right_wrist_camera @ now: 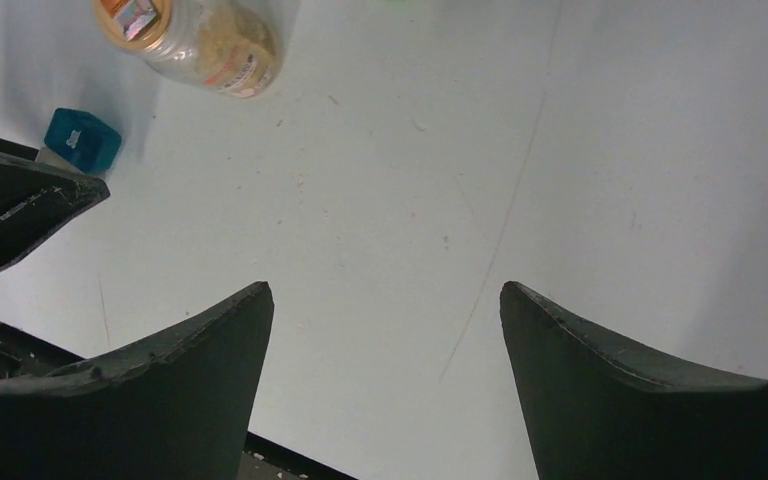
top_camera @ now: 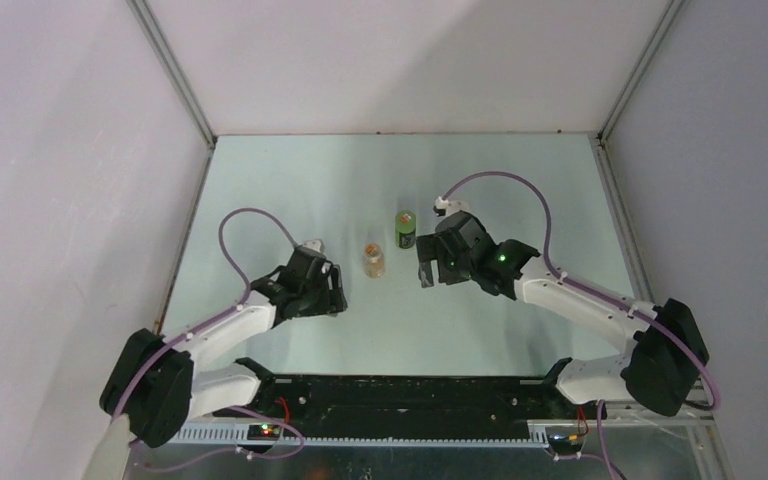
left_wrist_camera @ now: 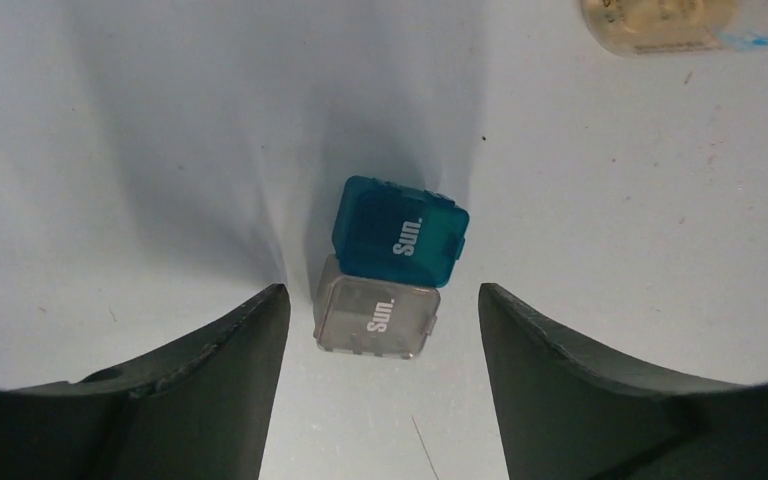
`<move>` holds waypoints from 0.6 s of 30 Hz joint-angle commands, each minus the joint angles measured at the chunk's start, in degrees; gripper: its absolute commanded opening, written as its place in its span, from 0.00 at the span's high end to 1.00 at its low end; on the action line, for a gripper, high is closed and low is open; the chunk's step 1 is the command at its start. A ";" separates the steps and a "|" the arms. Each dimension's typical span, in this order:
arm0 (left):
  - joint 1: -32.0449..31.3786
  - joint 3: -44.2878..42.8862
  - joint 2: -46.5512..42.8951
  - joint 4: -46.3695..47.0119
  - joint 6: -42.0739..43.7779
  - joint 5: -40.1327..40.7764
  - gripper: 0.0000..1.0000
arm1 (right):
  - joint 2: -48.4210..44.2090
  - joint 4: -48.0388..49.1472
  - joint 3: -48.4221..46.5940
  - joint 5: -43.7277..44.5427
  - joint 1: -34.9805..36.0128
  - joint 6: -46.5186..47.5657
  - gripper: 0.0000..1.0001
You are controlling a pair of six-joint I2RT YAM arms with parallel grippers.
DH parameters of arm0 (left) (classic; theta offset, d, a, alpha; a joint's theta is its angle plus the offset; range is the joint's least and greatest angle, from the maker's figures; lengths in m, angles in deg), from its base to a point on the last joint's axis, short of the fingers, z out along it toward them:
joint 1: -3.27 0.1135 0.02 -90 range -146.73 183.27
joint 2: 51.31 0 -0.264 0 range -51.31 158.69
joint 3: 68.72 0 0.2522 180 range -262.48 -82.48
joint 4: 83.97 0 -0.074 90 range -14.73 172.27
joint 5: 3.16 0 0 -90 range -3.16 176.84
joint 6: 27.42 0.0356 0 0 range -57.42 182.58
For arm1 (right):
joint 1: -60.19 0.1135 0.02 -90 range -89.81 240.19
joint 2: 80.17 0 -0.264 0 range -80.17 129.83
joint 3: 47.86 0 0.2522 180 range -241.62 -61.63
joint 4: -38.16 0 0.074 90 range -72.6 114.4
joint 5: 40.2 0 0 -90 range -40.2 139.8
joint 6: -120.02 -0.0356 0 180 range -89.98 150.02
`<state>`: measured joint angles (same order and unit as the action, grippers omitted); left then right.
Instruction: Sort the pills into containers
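Note:
Two small lidded pill cases marked "Sun." lie touching on the table, one teal [left_wrist_camera: 398, 232] and one clear grey [left_wrist_camera: 375, 318]. No loose pills show. My left gripper [left_wrist_camera: 380, 290] is open, its fingertips on either side of the grey case with a gap on each side. The beige container with the orange top [top_camera: 373, 260] stands just right of the left gripper [top_camera: 328, 290]. The lime-green container [top_camera: 405, 228] stands behind it. My right gripper [top_camera: 427, 268] hovers open beside both containers, and nothing lies between its fingers [right_wrist_camera: 385, 290]. The right wrist view shows the beige container [right_wrist_camera: 195, 40] and the teal case [right_wrist_camera: 82, 138].
The pale table [top_camera: 500, 330] is walled on the left, back and right. A black rail [top_camera: 410, 392] runs along the near edge between the arm bases. A left finger [right_wrist_camera: 10, 205] shows at the left of the right wrist view.

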<state>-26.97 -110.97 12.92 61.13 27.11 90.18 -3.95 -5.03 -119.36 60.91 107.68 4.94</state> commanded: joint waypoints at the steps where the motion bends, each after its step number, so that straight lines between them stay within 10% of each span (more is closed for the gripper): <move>1: -0.60 -3.88 3.42 3.91 6.27 1.45 0.27 | -3.81 0.33 1.22 -0.47 -1.80 -1.10 0.12; 11: -3.95 -8.84 10.50 4.39 11.62 -2.78 0.70 | -8.51 -0.48 5.14 -0.62 -5.36 -1.86 0.12; 18: -14.95 -15.85 15.52 4.12 16.13 -2.89 0.75 | -11.34 -3.37 6.35 0.15 -10.69 -3.84 0.12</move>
<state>-36.24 -120.87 26.38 63.79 38.48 88.19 -12.93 -6.50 -113.55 59.95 99.74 3.26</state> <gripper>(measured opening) 0.414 0.878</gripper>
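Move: Just beyond the left fingertips, between the open pads, sits the pill box: about 1 cm ahead, 1 cm to the right and 1 cm below the hand point. The jar stands some 5 cm ahead and 9 cm right of this hand, the green bottle roughly 12 cm ahead and 15 cm right. From the right hand the pill box lies about 20 cm to the left, 2 cm ahead and 12 cm below. Easing about 2 cm forward and a little right, low over the table, the left hand closes its fingers and pinches the pill box by its sides, then takes it right towards the near side of the jar, ending about 6 cm right of its start and turned some 20 degrees clockwise. The right hand, empty and open, backs off 5 cm to the right. ##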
